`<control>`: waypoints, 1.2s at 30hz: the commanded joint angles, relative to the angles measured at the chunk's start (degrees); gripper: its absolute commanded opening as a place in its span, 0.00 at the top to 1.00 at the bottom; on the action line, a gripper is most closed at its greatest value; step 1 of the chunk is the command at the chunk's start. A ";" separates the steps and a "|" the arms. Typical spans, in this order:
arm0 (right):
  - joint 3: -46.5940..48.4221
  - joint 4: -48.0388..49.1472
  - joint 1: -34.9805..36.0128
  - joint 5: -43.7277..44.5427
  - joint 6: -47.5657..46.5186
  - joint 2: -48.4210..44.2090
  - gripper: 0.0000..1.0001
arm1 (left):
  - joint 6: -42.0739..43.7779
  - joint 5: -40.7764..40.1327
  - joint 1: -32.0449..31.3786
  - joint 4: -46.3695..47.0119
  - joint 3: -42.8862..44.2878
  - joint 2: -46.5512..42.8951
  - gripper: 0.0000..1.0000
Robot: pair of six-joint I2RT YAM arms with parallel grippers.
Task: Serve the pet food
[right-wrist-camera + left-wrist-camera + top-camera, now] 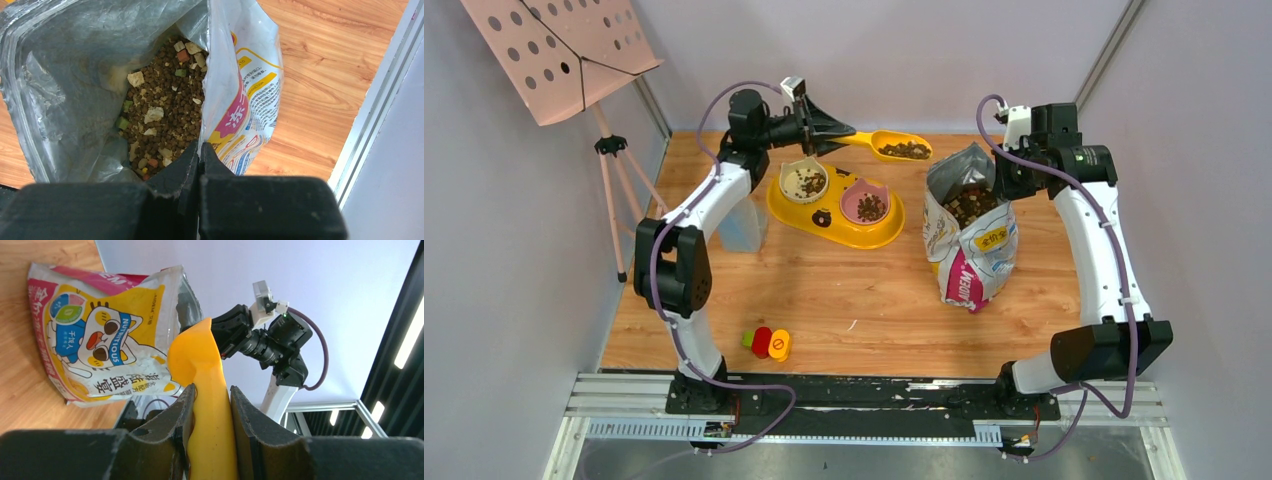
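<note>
The pet food fills the bottom of the open foil bag standing right of centre. More pet food lies in the bowl of the yellow scoop, held level behind the feeder. My left gripper is shut on the scoop's handle. The yellow double feeder has kibble in its cream bowl and its pink bowl. On the bag's right rim my right gripper is shut, pinching the foil edge.
A pink perforated board on a tripod stands at the far left. Small red, green and yellow blocks lie near the front edge. A translucent container sits left of the feeder. A metal-edged wall runs along the right.
</note>
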 commanded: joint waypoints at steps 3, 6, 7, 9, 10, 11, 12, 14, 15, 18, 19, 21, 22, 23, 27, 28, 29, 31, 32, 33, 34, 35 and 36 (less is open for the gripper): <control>2.13 3.53 0.25 -2.00 -0.51 1.25 1.00 | 1.61 0.18 3.50 1.99 -3.06 -6.60 1.00; 3.03 3.60 0.23 -2.37 -0.43 1.91 1.00 | 1.88 -0.67 6.98 3.19 -6.52 -8.15 1.00; 3.26 3.70 0.27 -2.46 -0.38 2.14 1.00 | 1.94 -0.85 7.76 3.31 -7.26 -8.44 1.00; 3.29 3.77 0.23 -2.62 -0.21 2.21 1.00 | 2.29 -1.16 10.04 3.06 -9.40 -9.22 1.00; 3.23 3.79 0.25 -2.87 -0.16 2.22 1.00 | 2.62 -1.23 11.51 2.63 -10.35 -9.63 1.00; 3.17 3.87 0.27 -3.00 -0.09 2.22 1.00 | 2.84 -1.46 12.18 2.32 -10.71 -9.75 1.00; 3.00 3.86 0.24 -3.08 -0.07 2.22 1.00 | 3.46 -1.55 13.49 1.76 -11.14 -9.96 1.00; 2.74 3.98 0.27 -3.14 -0.07 2.28 1.00 | 4.18 -1.95 15.14 1.14 -11.62 -10.12 1.00; 2.69 3.95 0.22 -3.15 -0.07 2.31 1.00 | 4.45 -2.21 15.79 0.48 -11.83 -10.13 1.00; 2.79 4.06 0.26 -3.21 -0.15 2.51 1.00 | 6.88 -2.61 18.12 -0.76 -12.25 -10.00 1.00; 2.89 4.05 0.23 -3.24 -0.16 2.55 1.00 | 7.86 -2.90 19.04 -1.45 -12.71 -9.93 1.00; 2.79 4.13 0.20 -3.28 -0.07 2.56 1.00 | 9.58 -3.32 20.21 -2.63 -13.55 -9.89 1.00; 2.73 4.12 0.27 -3.24 -0.07 2.52 1.00 | 10.05 -3.45 20.61 -2.94 -13.85 -9.88 1.00; 2.57 4.17 0.22 -3.31 -0.07 2.45 1.00 | 10.82 -3.77 21.51 -3.53 -14.54 -9.95 1.00; 1.69 4.34 0.25 -3.44 -0.01 2.02 1.00 | 13.27 -4.96 23.76 -4.89 -15.98 -10.26 1.00; 1.53 4.35 0.26 -3.48 0.02 1.99 1.00 | 13.57 -5.11 24.10 -5.04 -16.12 -10.29 1.00; 1.39 4.33 0.20 -3.48 0.02 1.92 1.00 | 14.23 -5.52 24.80 -5.38 -16.27 -10.31 1.00; 1.30 4.39 0.23 -3.49 0.02 1.82 1.00 | 15.01 -6.14 25.71 -5.92 -16.22 -10.22 1.00; 1.34 4.40 0.20 -3.49 0.09 1.80 1.00 | 15.27 -6.31 25.91 -6.00 -16.15 -10.14 1.00; 1.34 4.33 0.27 -3.54 0.10 1.80 1.00 | 15.80 -6.71 26.24 -6.47 -15.88 -10.06 1.00; 1.28 4.38 0.23 -3.57 0.18 1.77 1.00 | 16.06 -6.86 26.35 -6.80 -15.68 -9.97 1.00; 1.23 4.38 0.26 -3.57 0.24 1.72 1.00 | 16.68 -7.11 26.53 -7.33 -15.35 -9.79 1.00; 1.15 4.46 0.20 -3.49 0.28 1.69 1.00 | 17.16 -7.32 26.54 -7.84 -15.10 -9.75 1.00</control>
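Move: The left hand already holds the loaded scoop; the white bowl lies about 8 cm to its left, 6 cm farther out and 32 cm below. The pink bowl is about 9 cm right, 1 cm ahead and equally low; the food bag's middle is some 32 cm right, 9 cm back and 20 cm down. From the right hand, the white bowl is about 48 cm left, 14 cm ahead and 24 cm down. Left hand carries the scoop about 21 cm left, then also down and forward, to the white bowl, turning counter-clockwise 30 degrees. ##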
